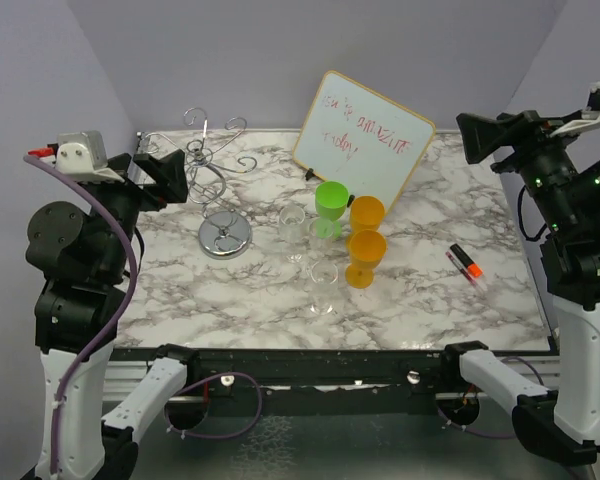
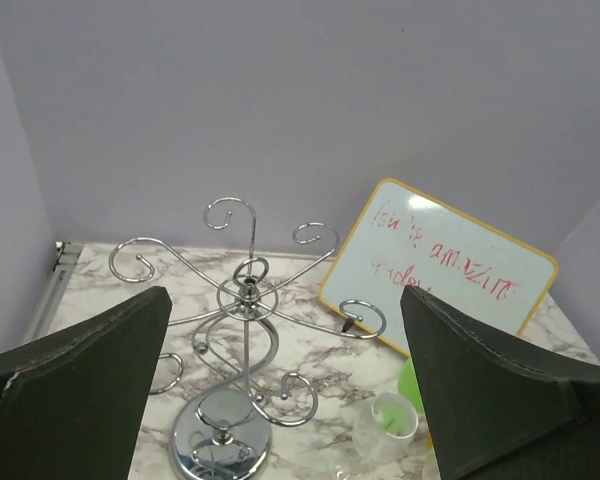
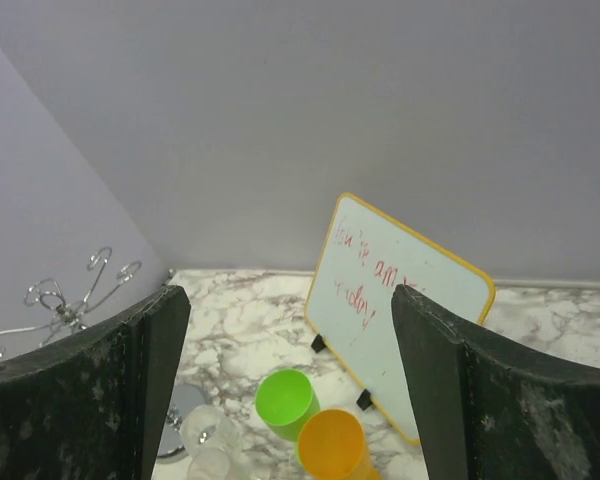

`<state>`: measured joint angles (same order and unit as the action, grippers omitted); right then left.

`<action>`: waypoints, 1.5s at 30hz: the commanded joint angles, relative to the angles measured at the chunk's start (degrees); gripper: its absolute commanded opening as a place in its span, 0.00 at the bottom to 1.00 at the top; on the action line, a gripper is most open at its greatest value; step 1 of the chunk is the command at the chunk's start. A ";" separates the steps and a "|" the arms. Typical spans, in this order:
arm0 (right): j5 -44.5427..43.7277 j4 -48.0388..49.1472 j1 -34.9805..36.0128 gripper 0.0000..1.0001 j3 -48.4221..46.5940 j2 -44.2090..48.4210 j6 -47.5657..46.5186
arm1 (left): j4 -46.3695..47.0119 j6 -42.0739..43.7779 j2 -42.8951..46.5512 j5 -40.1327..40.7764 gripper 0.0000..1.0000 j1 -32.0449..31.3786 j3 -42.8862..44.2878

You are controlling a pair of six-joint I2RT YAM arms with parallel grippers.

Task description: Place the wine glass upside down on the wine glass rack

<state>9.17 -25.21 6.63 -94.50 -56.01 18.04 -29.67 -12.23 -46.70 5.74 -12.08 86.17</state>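
Observation:
The silver wire wine glass rack point(image 1: 223, 238) stands upright at the table's back left, its hooks bare; it also fills the left wrist view point(image 2: 242, 330). Right of it stand several wine glasses, all upright: three clear ones point(image 1: 293, 228) point(image 1: 324, 280), a green one point(image 1: 331, 205) and two orange ones point(image 1: 367, 212) point(image 1: 365, 255). My left gripper point(image 1: 165, 175) hovers open just left of the rack, holding nothing. My right gripper point(image 1: 490, 135) hangs open high at the right, away from the glasses. The right wrist view shows the green glass point(image 3: 284, 398) and an orange glass point(image 3: 332, 445) below.
A yellow-framed whiteboard point(image 1: 363, 135) with red writing leans at the back, just behind the glasses. An orange-capped marker point(image 1: 464, 262) lies on the marble table point(image 1: 210, 300) at the right. Grey walls close off the back and sides.

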 commanded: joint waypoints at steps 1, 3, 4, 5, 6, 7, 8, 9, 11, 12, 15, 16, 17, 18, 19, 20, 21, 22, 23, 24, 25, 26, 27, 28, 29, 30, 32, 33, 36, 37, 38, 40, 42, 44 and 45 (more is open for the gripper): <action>4.80 -4.57 -0.39 0.89 2.94 -0.16 0.58 | -2.16 -1.21 2.29 -3.33 0.99 0.22 -6.28; 6.14 -3.88 -0.37 0.91 6.01 1.24 1.60 | -2.07 -2.43 3.70 -4.02 0.99 0.25 -8.92; 6.95 -3.98 -0.39 0.91 7.21 1.49 1.90 | -2.06 -3.00 4.22 -4.55 0.99 0.19 -9.90; 7.83 -4.35 -0.35 0.91 8.22 1.67 1.98 | -2.01 -3.31 4.64 -5.46 0.99 0.16 -10.79; 8.91 -4.72 -0.39 0.91 9.11 1.75 1.99 | -2.01 -3.07 5.02 -8.01 0.99 0.20 -11.53; 10.18 -4.81 -0.35 0.91 10.16 1.90 2.04 | -1.79 -2.85 5.43 -9.69 0.99 0.14 -12.73; 11.04 -4.78 -0.30 0.91 11.17 2.01 2.20 | -1.49 -2.99 5.90 -10.90 0.99 0.18 -13.79; 11.77 -4.64 -0.38 0.91 12.11 2.08 2.44 | -1.17 -3.12 6.36 -11.85 0.99 0.21 -14.90; 13.35 -4.35 -0.31 0.91 13.73 2.18 2.67 | -0.27 -3.55 7.04 -13.26 0.99 0.21 -16.95; 14.30 -4.06 -0.38 0.91 14.53 2.21 2.84 | 0.00 -3.89 7.34 -13.55 0.99 0.21 -17.79; 19.97 -2.50 -0.35 0.87 16.77 0.78 4.09 | 1.07 -5.74 8.06 -13.87 0.99 0.21 -20.13; 22.42 -1.82 -0.29 0.85 17.45 0.09 5.31 | 1.39 -6.34 8.35 -13.98 0.99 0.23 -20.87; 24.59 -0.90 -0.29 0.83 18.29 -0.57 6.31 | 1.79 -7.03 8.56 -13.93 0.99 0.19 -21.59; 26.28 -0.07 -0.25 0.81 19.09 -1.15 7.18 | 2.00 -7.89 8.70 -13.84 0.99 0.20 -22.32; 27.19 0.52 -0.03 0.80 19.98 -1.53 7.93 | 2.14 -8.73 8.69 -13.70 0.99 0.25 -22.93; 27.42 0.84 0.53 0.79 20.45 -1.90 8.20 | 2.16 -9.60 8.80 -13.70 0.99 0.18 -23.55; 26.98 0.65 1.48 0.79 20.63 -2.29 8.23 | 2.16 -10.38 8.80 -13.85 0.99 0.20 -24.27; 26.09 0.42 2.88 0.78 20.67 -2.67 8.19 | 2.08 -11.09 8.94 -13.91 0.99 0.26 -24.95; 24.91 -0.21 4.80 0.78 20.42 -3.26 7.85 | 2.07 -11.89 9.13 -13.90 0.99 0.21 -25.71; 22.93 -1.11 7.01 0.78 20.03 -3.95 7.35 | 2.07 -12.63 9.35 -13.69 0.99 0.19 -26.43; 20.51 -2.28 9.93 0.78 19.45 -5.00 6.91 | 2.07 -13.25 9.69 -13.30 0.99 0.23 -27.09; 17.30 -3.37 13.14 0.77 18.73 -6.20 6.31 | 2.07 -13.99 10.12 -12.63 0.99 0.21 -27.82; 14.09 -4.44 16.35 0.76 18.05 -7.59 5.89 | 2.07 -14.65 10.57 -11.74 0.99 0.23 -28.42; 11.15 -5.09 19.63 0.74 17.37 -9.06 5.60 | 2.07 -15.22 11.06 -11.33 0.99 0.18 -29.08; 8.19 -5.59 22.37 0.71 16.76 -10.51 5.27 | 2.07 -15.70 11.52 -10.63 0.99 0.22 -29.62; 5.57 -6.01 25.20 0.68 15.93 -12.14 4.99 | 2.07 -16.18 11.85 -10.10 0.99 0.20 -30.06; 0.25 -7.51 29.92 0.59 13.64 -15.56 4.19 | 2.12 -17.09 12.51 -9.64 0.99 0.20 -30.79; -2.32 -8.79 32.30 0.57 11.96 -17.46 3.59 | 2.11 -17.53 12.74 -9.49 0.99 0.23 -31.04; -9.73 -11.86 38.53 0.51 8.36 -22.02 2.23 | 2.07 -18.68 13.37 -9.29 0.98 0.22 -31.39; -11.69 -12.74 39.54 0.49 7.69 -23.24 1.94 | 2.07 -18.90 13.49 -9.30 0.98 0.21 -31.46; -12.96 -13.77 40.42 0.47 6.84 -24.52 1.71 | 2.07 -19.04 13.53 -9.38 0.97 0.21 -31.42; -14.88 -16.42 41.85 0.42 4.70 -27.31 1.16 | 2.07 -18.99 13.41 -9.30 0.96 0.19 -30.98; -17.19 -19.37 43.26 0.39 2.38 -29.89 0.76 | 2.34 -18.78 13.24 -9.03 0.98 0.26 -30.41; -19.40 -22.45 44.73 0.39 0.26 -32.08 0.51 | 2.95 -18.18 12.97 -8.44 0.99 0.21 -30.09; -20.37 -23.98 45.28 0.39 -0.57 -32.82 0.55 | 3.22 -17.96 12.82 -8.12 0.99 0.22 -29.95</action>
<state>-2.70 -40.66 49.95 -91.02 -85.91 19.99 -28.36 -30.22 -33.61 -4.45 -12.08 55.35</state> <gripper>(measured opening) 0.389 0.986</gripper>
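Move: From the right hand, the middle of three clear wine glasses stands about 25 cm left, 1 cm ahead and some 45 cm below. At similar height, the left clear glass is about 30 cm left and 5 cm ahead, the front clear glass 24 cm left and 7 cm back, and the near orange glass 14 cm left, level with the hand. From the left hand, the middle glass lies roughly 25 cm right, 4 cm ahead and 41 cm below; the wine glass rack stands 14 cm ahead, 1 cm right, its middle 33 cm lower. Down first, then in a fast leftward sweep while still sinking, the right hand travels about 25 cm left and 27 cm down to above the clear glasses, tipping down some 40 degrees, swinging counter-clockwise and narrowing its fingers to under half open, with no touch yet. The left hand sinks about 17 cm and drifts right in front of the rack, tilting down, fingers wide open. ##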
